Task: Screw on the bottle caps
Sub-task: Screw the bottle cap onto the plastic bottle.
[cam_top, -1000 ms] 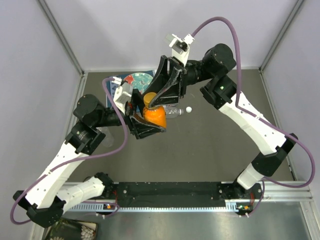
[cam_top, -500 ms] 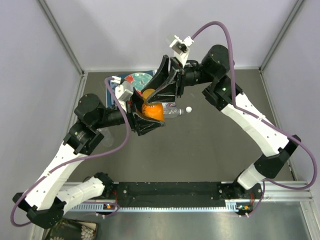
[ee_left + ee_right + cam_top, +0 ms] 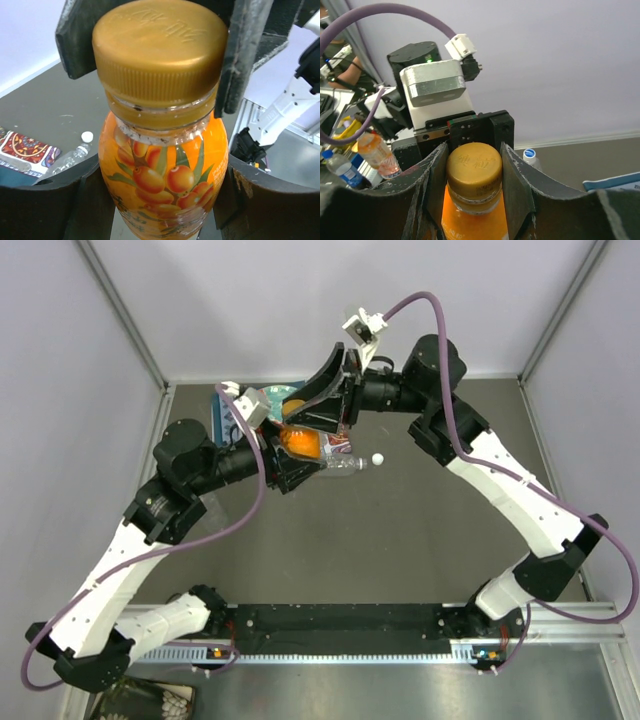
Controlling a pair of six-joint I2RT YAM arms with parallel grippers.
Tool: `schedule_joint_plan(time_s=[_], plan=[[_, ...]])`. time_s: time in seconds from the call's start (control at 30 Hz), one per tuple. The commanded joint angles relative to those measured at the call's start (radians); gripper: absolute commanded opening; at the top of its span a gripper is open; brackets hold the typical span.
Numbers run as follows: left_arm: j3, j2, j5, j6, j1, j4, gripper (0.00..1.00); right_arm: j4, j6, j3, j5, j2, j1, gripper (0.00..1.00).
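The squat orange bottle (image 3: 303,443) hangs in the air between both arms, above the back of the table. My left gripper (image 3: 161,202) is shut on its labelled body (image 3: 165,180), one finger on each side. The amber cap (image 3: 473,167) sits on the bottle's neck, and my right gripper (image 3: 475,175) is shut on that cap, its fingers (image 3: 245,50) pressing its ribbed sides. A clear bottle (image 3: 350,462) lies on the table just behind, with a white cap (image 3: 377,459) at its end.
The red-and-teal patterned plate (image 3: 280,400) lies at the back left, partly under the grippers. The grey walls stand close behind it. Both arms meet over the table's back middle.
Both grippers have carried the orange bottle toward the back of the table, and it now lies more tilted. Both grips are the same as before.
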Motion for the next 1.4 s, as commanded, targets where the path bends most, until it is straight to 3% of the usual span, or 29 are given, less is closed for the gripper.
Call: schedule_joint_plan(time_s=[0.0, 0.47, 0.57, 0.6, 0.8, 1.0, 1.23, 1.37], plan=[[0.095, 0.003, -0.181, 0.024, 0.018, 0.193, 0.00, -0.151, 0.009, -0.038, 0.003, 0.001, 0.043, 0.20], [0.125, 0.024, -0.552, 0.103, 0.026, 0.139, 0.00, -0.389, -0.151, 0.020, 0.461, 0.007, 0.215, 0.21], [0.124, 0.026, -0.572, 0.100, 0.029, 0.136, 0.00, -0.420, -0.177, 0.040, 0.554, 0.023, 0.253, 0.26], [0.124, 0.026, -0.578, 0.097, 0.032, 0.137, 0.00, -0.423, -0.183, 0.046, 0.583, 0.027, 0.258, 0.34], [0.125, 0.021, -0.572, 0.087, 0.038, 0.139, 0.00, -0.421, -0.169, 0.069, 0.559, 0.038, 0.272, 0.53], [0.110, 0.010, -0.538, 0.074, 0.041, 0.140, 0.00, -0.421, -0.188, 0.106, 0.544, 0.012, 0.272, 0.66], [0.089, 0.001, -0.459, 0.070, 0.041, 0.156, 0.00, -0.427, -0.173, 0.134, 0.490, -0.032, 0.223, 0.70], [0.072, -0.008, -0.322, 0.062, 0.043, 0.170, 0.00, -0.427, -0.156, 0.140, 0.327, -0.068, 0.149, 0.70]])
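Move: The orange bottle stands gripped in the left hand, and the golden cap on its neck is roughly 8 cm straight above that hand. For the right hand, which already pinches the cap, the orange bottle's middle is about 8 cm straight below. On the table, some 40 cm below the left hand, a clear bottle lies about 19 cm ahead and 2 cm right of it; a white cap sits 20 cm ahead and 14 cm right. Bottle and cap travel forward and somewhat left together, about 5 cm, the left hand turning the bottle counter-clockwise some 20 degrees while the right, pinching the cap, turns clockwise nearly 30. The right fingers then open off the cap and draw back and right a couple of centimetres; the left keeps its grip and lifts the bottle about 4 cm. ##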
